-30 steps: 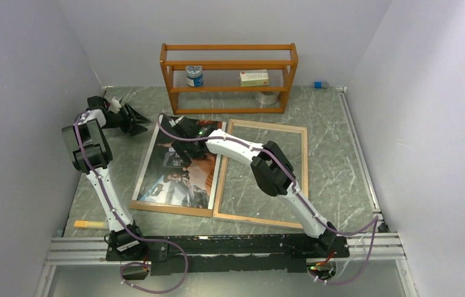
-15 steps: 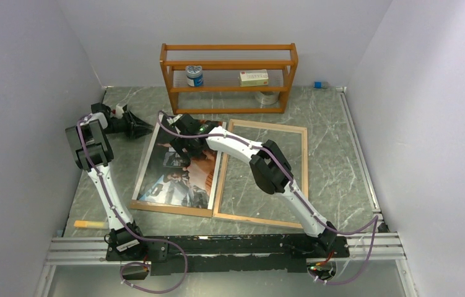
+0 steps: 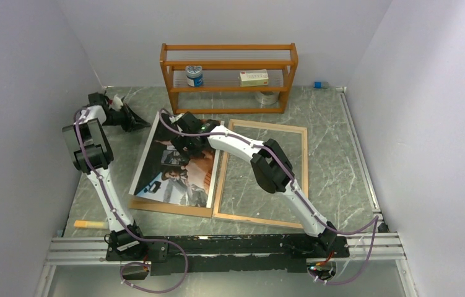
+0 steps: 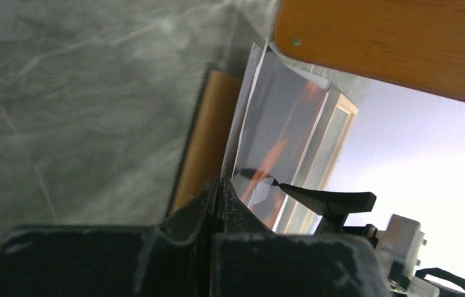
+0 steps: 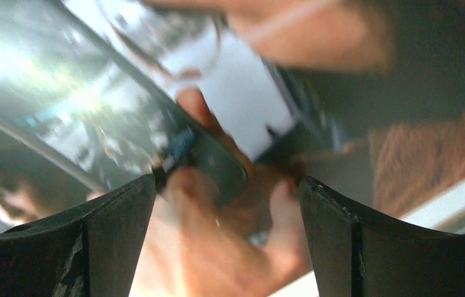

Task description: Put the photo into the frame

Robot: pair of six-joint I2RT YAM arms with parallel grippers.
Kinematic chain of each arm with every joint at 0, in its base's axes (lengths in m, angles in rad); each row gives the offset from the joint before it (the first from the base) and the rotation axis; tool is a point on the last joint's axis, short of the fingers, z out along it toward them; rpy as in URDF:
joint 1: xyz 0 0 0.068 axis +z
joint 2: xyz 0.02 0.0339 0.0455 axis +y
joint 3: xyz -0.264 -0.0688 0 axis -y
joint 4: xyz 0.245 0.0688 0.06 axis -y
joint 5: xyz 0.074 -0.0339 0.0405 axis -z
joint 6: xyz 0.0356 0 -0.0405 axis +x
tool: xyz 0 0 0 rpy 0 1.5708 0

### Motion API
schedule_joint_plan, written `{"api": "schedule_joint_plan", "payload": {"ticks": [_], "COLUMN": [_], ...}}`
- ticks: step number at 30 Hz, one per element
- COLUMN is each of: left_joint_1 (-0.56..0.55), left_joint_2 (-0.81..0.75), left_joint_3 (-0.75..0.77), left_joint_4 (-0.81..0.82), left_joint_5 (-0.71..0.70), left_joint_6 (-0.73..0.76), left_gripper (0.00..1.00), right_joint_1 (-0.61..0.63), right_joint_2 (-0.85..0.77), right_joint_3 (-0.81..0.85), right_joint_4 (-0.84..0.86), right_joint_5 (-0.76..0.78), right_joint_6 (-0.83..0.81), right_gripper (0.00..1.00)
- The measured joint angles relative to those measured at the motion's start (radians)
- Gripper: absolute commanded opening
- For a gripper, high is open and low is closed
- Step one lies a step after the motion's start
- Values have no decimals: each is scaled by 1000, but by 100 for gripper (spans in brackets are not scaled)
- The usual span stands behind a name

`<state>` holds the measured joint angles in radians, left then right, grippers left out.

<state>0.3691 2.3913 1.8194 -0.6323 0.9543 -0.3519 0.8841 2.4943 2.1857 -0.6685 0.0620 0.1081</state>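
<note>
The photo point(image 3: 177, 170) lies over the brown backing board point(image 3: 169, 208), left of the frame point(image 3: 304, 167), which lies flat with its wood-coloured rim up. My left gripper point(image 3: 142, 120) is shut on the photo's far left corner, and that side is raised off the board. In the left wrist view the sheet point(image 4: 279, 124) rises from between the closed jaws point(image 4: 218, 185), with the board point(image 4: 208, 136) beside it. My right gripper point(image 3: 184, 141) is open and low over the photo's far part; its fingers point(image 5: 118, 235) straddle the print point(image 5: 217, 124).
An orange shelf rack point(image 3: 228, 77) stands at the back with a jar point(image 3: 194, 75), a small box point(image 3: 254, 77) and a tape roll point(image 3: 267, 97). A yellow stick point(image 3: 89, 224) lies near the left arm's base. Walls close in left and right.
My left gripper has shut on the photo's far left corner. The photo's left edge has lifted and shifted left, overhanging the board. The right gripper stayed open over it.
</note>
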Motion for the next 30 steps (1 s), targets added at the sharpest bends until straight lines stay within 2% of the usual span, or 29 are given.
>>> {"api": "schedule_joint_plan", "payload": {"ticks": [8,14,17,30], "left_joint_1": [-47,-133,-161,-144], "left_joint_2": [-309,-484,-546,-789], "left_joint_3": [26,43,43,41], "left_joint_4": [-75,-120,-134,-160], "left_joint_5": [-262,-474,-529,-717], "left_joint_6": [105,184,203,238], "left_gripper": [2,3,3,3], "right_joint_1": [-52,-78,-73,-92], "right_joint_2": [-168,-347,-430,-691], "right_joint_3": [-167,-238,-279,-455], "right_joint_4": [-10,17,34,46], "right_joint_5": [-52,-88,-88,7], "right_joint_6": [98,193,245,438], "right_gripper": [90,89,89,88]}}
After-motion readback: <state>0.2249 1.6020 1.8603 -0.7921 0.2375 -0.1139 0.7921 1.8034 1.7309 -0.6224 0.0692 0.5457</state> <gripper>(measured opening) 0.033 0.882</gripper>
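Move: My left hand already pinches the clear film at the photo's far left corner; the photo's middle lies about 14 cm back, 11 cm to the right and 3 cm below. The shelf's left end stands some 8 cm ahead and 9 cm right; the empty frame's middle is about 19 cm back and 41 cm right. My open right hand is low over the photo, whose middle is about 4 cm back and 2 cm left of it. With my left fingers kept shut on the film, I pull its corner almost straight up, about 29 cm, away from the photo, easing back a little at the end while the wrist swings the fingers from pointing right to pointing ahead. My right hand comes free of the photo, open: first aside to the right, then up some 20 cm, turning about 25 degrees clockwise. ##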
